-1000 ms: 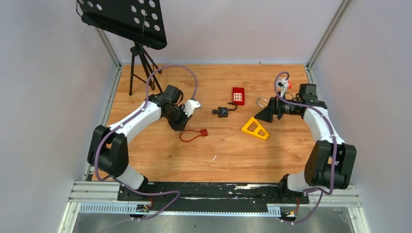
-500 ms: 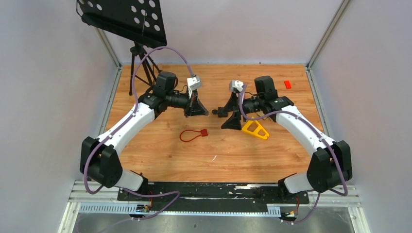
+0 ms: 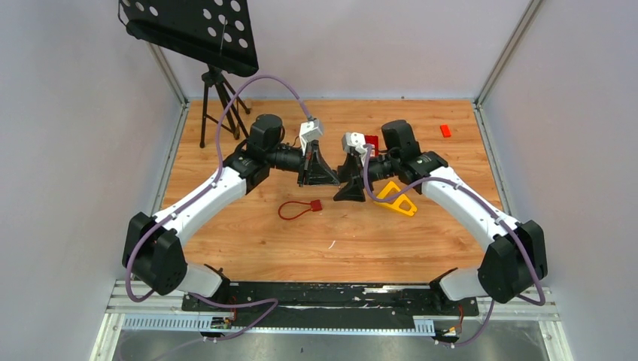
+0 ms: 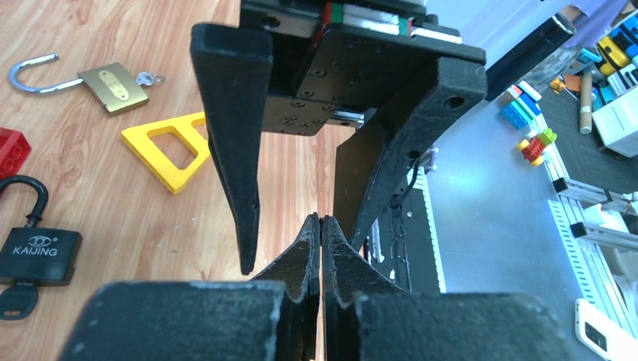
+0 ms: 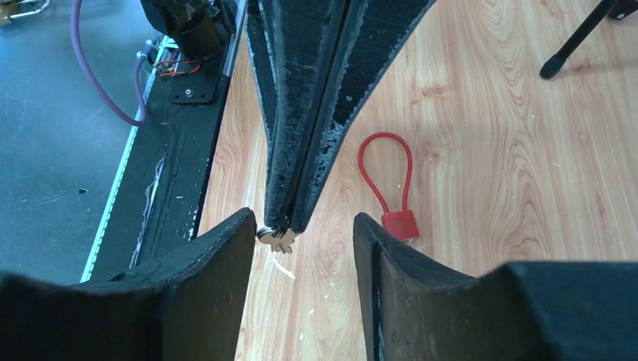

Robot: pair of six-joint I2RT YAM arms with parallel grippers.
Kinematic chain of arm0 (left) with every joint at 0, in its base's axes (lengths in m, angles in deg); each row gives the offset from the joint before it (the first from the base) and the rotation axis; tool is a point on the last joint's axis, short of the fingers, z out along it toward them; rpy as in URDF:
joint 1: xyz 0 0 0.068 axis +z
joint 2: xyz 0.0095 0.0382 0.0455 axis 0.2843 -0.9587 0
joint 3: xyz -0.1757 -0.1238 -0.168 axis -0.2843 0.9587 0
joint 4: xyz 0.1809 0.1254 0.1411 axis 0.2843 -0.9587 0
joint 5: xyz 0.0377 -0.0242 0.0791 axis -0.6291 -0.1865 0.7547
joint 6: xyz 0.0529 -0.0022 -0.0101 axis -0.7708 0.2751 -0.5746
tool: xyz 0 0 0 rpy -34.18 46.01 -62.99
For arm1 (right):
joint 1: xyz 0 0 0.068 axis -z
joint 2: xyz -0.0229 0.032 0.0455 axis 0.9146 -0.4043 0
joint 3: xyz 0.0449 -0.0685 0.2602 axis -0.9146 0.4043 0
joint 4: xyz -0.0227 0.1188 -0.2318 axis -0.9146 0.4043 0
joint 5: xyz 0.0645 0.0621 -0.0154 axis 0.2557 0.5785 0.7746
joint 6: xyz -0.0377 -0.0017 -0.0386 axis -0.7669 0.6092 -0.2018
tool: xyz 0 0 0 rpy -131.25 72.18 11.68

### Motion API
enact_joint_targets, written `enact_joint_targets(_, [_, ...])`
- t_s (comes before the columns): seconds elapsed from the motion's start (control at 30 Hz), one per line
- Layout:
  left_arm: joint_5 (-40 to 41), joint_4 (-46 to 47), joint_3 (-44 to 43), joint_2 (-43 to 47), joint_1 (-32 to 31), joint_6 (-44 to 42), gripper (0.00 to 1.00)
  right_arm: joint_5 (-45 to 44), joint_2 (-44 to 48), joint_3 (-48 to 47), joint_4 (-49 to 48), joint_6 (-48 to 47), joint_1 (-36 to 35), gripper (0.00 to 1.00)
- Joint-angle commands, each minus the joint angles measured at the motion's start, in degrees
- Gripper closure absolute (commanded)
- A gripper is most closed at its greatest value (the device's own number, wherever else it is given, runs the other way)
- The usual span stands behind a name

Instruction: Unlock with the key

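Observation:
My left gripper (image 4: pixel 322 219) is shut on a small silver key (image 5: pixel 280 239), which sticks out of its pressed-together tips. My right gripper (image 5: pixel 302 218) is open, one finger on each side of those tips and the key, the near finger almost touching the key's ring. From above, both grippers (image 3: pixel 340 184) meet over the middle of the board. A red cable lock (image 5: pixel 396 222) lies on the wood just in front of them (image 3: pixel 301 208). A black padlock (image 4: pixel 39 252) with a key in its base and an open brass padlock (image 4: pixel 113 86) lie to one side.
A yellow triangle (image 3: pixel 396 199) lies by the right gripper, a red brick (image 3: pixel 371 143) behind it, and a small red piece (image 3: pixel 445 130) at the back right. A black tripod stand (image 3: pixel 214 98) rises at the back left. Grey walls enclose the board.
Both arms have swung inward until their grippers meet at the centre. The right jaws have narrowed around the left gripper's tips and the key. The left gripper stayed shut.

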Motion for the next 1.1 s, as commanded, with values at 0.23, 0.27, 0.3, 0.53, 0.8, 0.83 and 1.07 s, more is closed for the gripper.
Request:
enact_joint_targets(0.23, [1.86, 1.15, 1.60, 3.23, -0.05, -1.80, 1.00, -1.95, 6.11, 1.35, -0.51, -3.48, -0.48, 0.67])
enact_joint_targets(0.27, [1.90, 1.14, 1.52, 3.27, 0.02, -1.73, 1.00, -2.08, 6.19, 1.32, -0.49, -3.39, -0.42, 0.74])
enact_joint_targets(0.3, [1.93, 1.14, 1.45, 3.23, 0.04, -1.73, 1.00, -2.33, 6.24, 1.50, -0.51, -3.43, -0.45, 0.81])
enact_joint_targets(0.53, [2.41, 0.92, 1.76, 3.07, 0.01, -2.20, 1.00, -4.08, 6.89, 2.68, -1.79, -3.36, -0.49, 1.00])
enact_joint_targets(0.8, [3.97, -3.48, 1.13, 3.26, -0.03, -6.87, 0.92, -5.85, 5.58, 2.52, 0.11, -6.04, -0.46, 1.00])
enact_joint_targets(0.83, [4.66, -3.98, 1.13, 3.58, -0.02, -7.59, 0.88, -5.83, 5.32, 2.27, 0.75, -6.75, -0.48, 1.00])
enact_joint_targets(1.07, [9.04, -5.12, 1.93, 5.60, -0.04, -10.85, 0.61, -4.08, 5.17, 2.32, -0.35, -5.11, -0.47, 1.00])
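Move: The left hand holds the key in mid-air, about 1 cm to its right at its fingertips. For the right hand, the key sits between its half-open fingers, about 1 cm back and 1 cm up. From the right hand, some 25 cm lower on the table, the red cable lock lies about 4 cm ahead and 10 cm left, the black padlock 16 cm ahead and 2 cm right, and the yellow triangle 7 cm ahead and 17 cm right. The right hand shifts about 1 cm right and pinches the key; the left sinks 2 cm and lets go. ##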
